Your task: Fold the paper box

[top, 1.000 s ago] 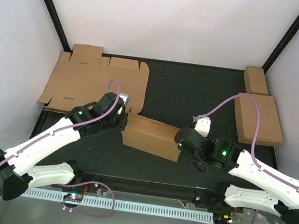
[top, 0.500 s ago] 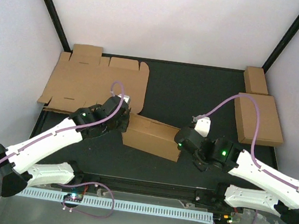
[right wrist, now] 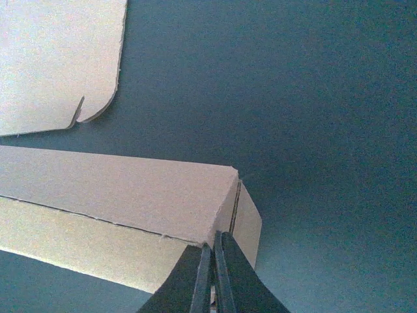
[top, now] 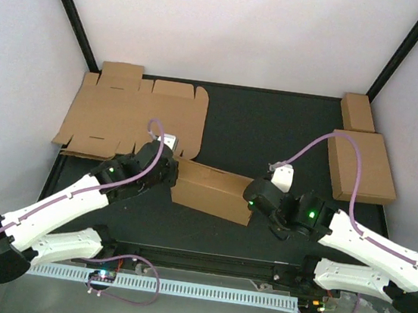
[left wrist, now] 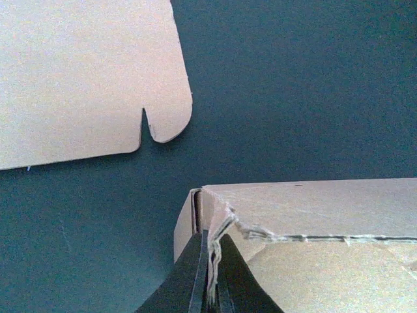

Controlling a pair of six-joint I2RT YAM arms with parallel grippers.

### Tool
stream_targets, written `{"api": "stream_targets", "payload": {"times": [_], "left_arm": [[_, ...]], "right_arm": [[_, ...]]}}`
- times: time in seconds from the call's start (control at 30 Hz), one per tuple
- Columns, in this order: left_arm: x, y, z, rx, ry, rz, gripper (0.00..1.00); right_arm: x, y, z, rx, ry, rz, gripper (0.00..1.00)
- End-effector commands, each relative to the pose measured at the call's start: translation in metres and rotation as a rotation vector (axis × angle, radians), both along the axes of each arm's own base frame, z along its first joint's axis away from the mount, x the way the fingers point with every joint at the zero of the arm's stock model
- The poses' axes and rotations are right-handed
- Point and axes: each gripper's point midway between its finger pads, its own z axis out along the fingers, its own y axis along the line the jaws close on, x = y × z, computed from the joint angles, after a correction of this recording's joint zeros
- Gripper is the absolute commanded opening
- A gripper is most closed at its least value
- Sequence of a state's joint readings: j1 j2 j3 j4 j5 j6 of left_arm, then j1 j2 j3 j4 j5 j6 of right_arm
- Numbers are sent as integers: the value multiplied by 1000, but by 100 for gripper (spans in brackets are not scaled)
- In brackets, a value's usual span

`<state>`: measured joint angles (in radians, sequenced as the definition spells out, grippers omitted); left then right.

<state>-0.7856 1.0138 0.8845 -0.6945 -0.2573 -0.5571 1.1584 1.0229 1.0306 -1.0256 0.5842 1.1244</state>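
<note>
The paper box (top: 212,190) lies partly folded in the middle of the black table, a long brown cardboard shape with raised walls. My left gripper (top: 171,169) is at its left end, shut on the frayed edge of the end wall (left wrist: 210,238). The box's top panel (left wrist: 313,208) stretches away to the right. At the right end corner, my right gripper (top: 253,200) is shut with the end wall's edge running into its fingers (right wrist: 214,238). The box's long side (right wrist: 117,189) runs off to the left.
A flat die-cut cardboard sheet (top: 134,113) with rounded tabs lies at the back left, and its corner shows in both wrist views (left wrist: 78,72) (right wrist: 58,59). A folded brown box (top: 360,166) and a smaller one (top: 357,111) sit along the right wall.
My left arm's wrist and forearm have shifted slightly at the box's left end. The box and my right arm have hardly moved.
</note>
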Motion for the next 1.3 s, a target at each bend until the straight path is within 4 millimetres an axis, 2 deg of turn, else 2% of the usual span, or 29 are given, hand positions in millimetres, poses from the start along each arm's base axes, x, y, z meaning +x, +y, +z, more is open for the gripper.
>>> {"api": "stream_targets", "payload": {"times": [0.0, 0.2, 0.3, 0.4, 0.57, 0.83, 1.03, 1.27], "left_arm": [[-38, 22, -68, 128, 215, -15, 1], [-40, 19, -72, 92, 208, -13, 2], [-37, 20, -64, 90, 188, -8, 2], [-33, 19, -51, 81, 160, -12, 6], [-28, 12, -24, 49, 117, -29, 22], [-21, 3, 3, 8, 61, -53, 43], [-22, 3, 27, -31, 6, -74, 68], [-26, 7, 52, -101, -92, -87, 83]], "right_arm": [[-16, -1, -34, -61, 118, 33, 2], [-17, -1, -40, -58, 125, 36, 2], [-16, -1, -39, -59, 120, 33, 2], [-16, -3, -36, -60, 111, 35, 2], [-15, -3, -32, -49, 98, 38, 2], [-15, -5, -29, -54, 88, 42, 2], [-15, -4, -28, -53, 89, 44, 2], [-14, -5, -28, -56, 88, 44, 2]]}}
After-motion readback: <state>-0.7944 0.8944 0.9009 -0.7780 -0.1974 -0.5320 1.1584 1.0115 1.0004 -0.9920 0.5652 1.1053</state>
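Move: My left fingers are shut on the upper edge of the paper box's left end; the box's middle lies about 10 cm to their right, 2 cm back and 6 cm below. The flat cardboard sheet's middle is some 17 cm ahead, 14 cm left and 15 cm below. From my right hand, shut against the other end, the box's middle is about 9 cm left, level fore and aft, and 7 cm below; a closed brown box lies some 31 cm right, 10 cm ahead and 15 cm below. I let go of the box's left end: my left hand first stays at the edge, tilting only a few degrees, then opens its fingers wide while backing off about 2.5 cm towards my base and, mostly at the finish, rising some 2 cm. My right hand sinks barely 1 cm and stays, still shut against the right end. ##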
